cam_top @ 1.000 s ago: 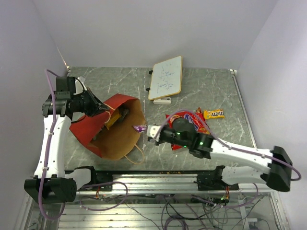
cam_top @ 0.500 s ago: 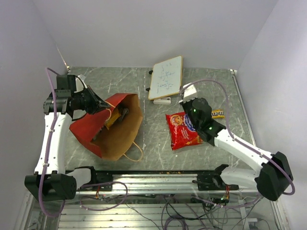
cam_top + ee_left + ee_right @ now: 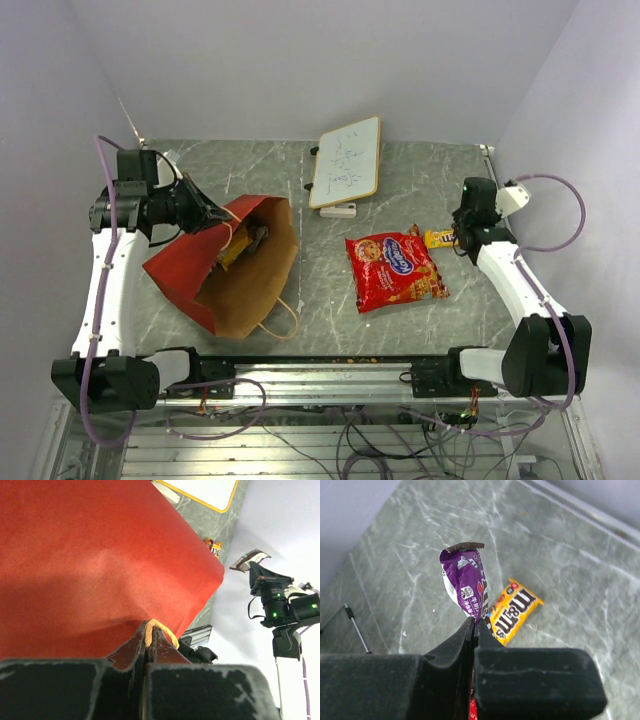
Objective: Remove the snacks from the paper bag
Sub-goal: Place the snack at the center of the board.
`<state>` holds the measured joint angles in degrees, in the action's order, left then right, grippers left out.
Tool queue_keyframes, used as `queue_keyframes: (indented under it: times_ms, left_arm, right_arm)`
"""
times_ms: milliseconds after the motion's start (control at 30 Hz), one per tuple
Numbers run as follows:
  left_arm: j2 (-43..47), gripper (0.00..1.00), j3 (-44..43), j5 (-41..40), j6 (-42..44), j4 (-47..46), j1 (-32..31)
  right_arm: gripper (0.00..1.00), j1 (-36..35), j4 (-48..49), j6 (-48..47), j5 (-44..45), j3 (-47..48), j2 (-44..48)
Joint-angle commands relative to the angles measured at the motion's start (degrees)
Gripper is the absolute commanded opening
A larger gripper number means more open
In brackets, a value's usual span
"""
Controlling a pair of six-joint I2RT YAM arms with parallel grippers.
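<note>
The paper bag (image 3: 180, 272) lies on its side at the left, red outside, with its brown mouth facing right. My left gripper (image 3: 207, 215) is shut on its twisted handle (image 3: 151, 628) at the upper rim, and red paper (image 3: 100, 555) fills that view. A yellow snack (image 3: 234, 247) and a dark one (image 3: 259, 236) show inside the mouth. The red cookie packet (image 3: 396, 268) lies flat mid-table. My right gripper (image 3: 475, 623) is shut on a purple candy bar (image 3: 465, 587), held above a yellow candy packet (image 3: 512, 611). That packet (image 3: 443, 238) lies beside the right gripper (image 3: 463, 230).
A small whiteboard (image 3: 347, 160) with an eraser (image 3: 338, 210) at its near edge lies at the back centre. The bag's other loop handle (image 3: 283, 318) trails on the table near the front rail. Walls close in on both sides.
My right arm has swung from the bag's mouth across to the far right, carrying the purple candy bar past the cookie packet. The left gripper has kept hold of the handle, barely moving.
</note>
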<state>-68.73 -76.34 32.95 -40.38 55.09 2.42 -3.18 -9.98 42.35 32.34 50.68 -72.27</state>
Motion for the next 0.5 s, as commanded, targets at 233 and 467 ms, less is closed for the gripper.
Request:
queue_keyframes:
  times_ms: [233, 467]
  left_arm:
    - [0.7, 0.07, 0.4, 3.1, 0.3, -0.4, -0.4]
    - [0.8, 0.07, -2.2, 1.2, 2.6, 3.2, -0.4]
  right_arm:
    - [0.00, 7.5, -10.6, 30.3, -6.0, -7.6, -0.5]
    - [0.00, 8.7, -10.0, 39.1, -8.7, -11.5, -2.1]
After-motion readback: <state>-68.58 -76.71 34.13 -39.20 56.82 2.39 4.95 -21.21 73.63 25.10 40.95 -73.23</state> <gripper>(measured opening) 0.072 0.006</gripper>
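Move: The right hand holds the purple snack. The bare table spot it is going to lies about 15 cm below it, some 7 cm back and 3 to the right. The M&M's pack lies almost straight beneath the hand, 1 cm to its right, and the red snack bag about 8 cm back and 12 to the left. From the left hand, that spot is some 55 cm to the right, 3 ahead and 25 below. The right hand lowers the still-pinched purple snack some 10 cm and back 6 towards the table, turning clockwise. ##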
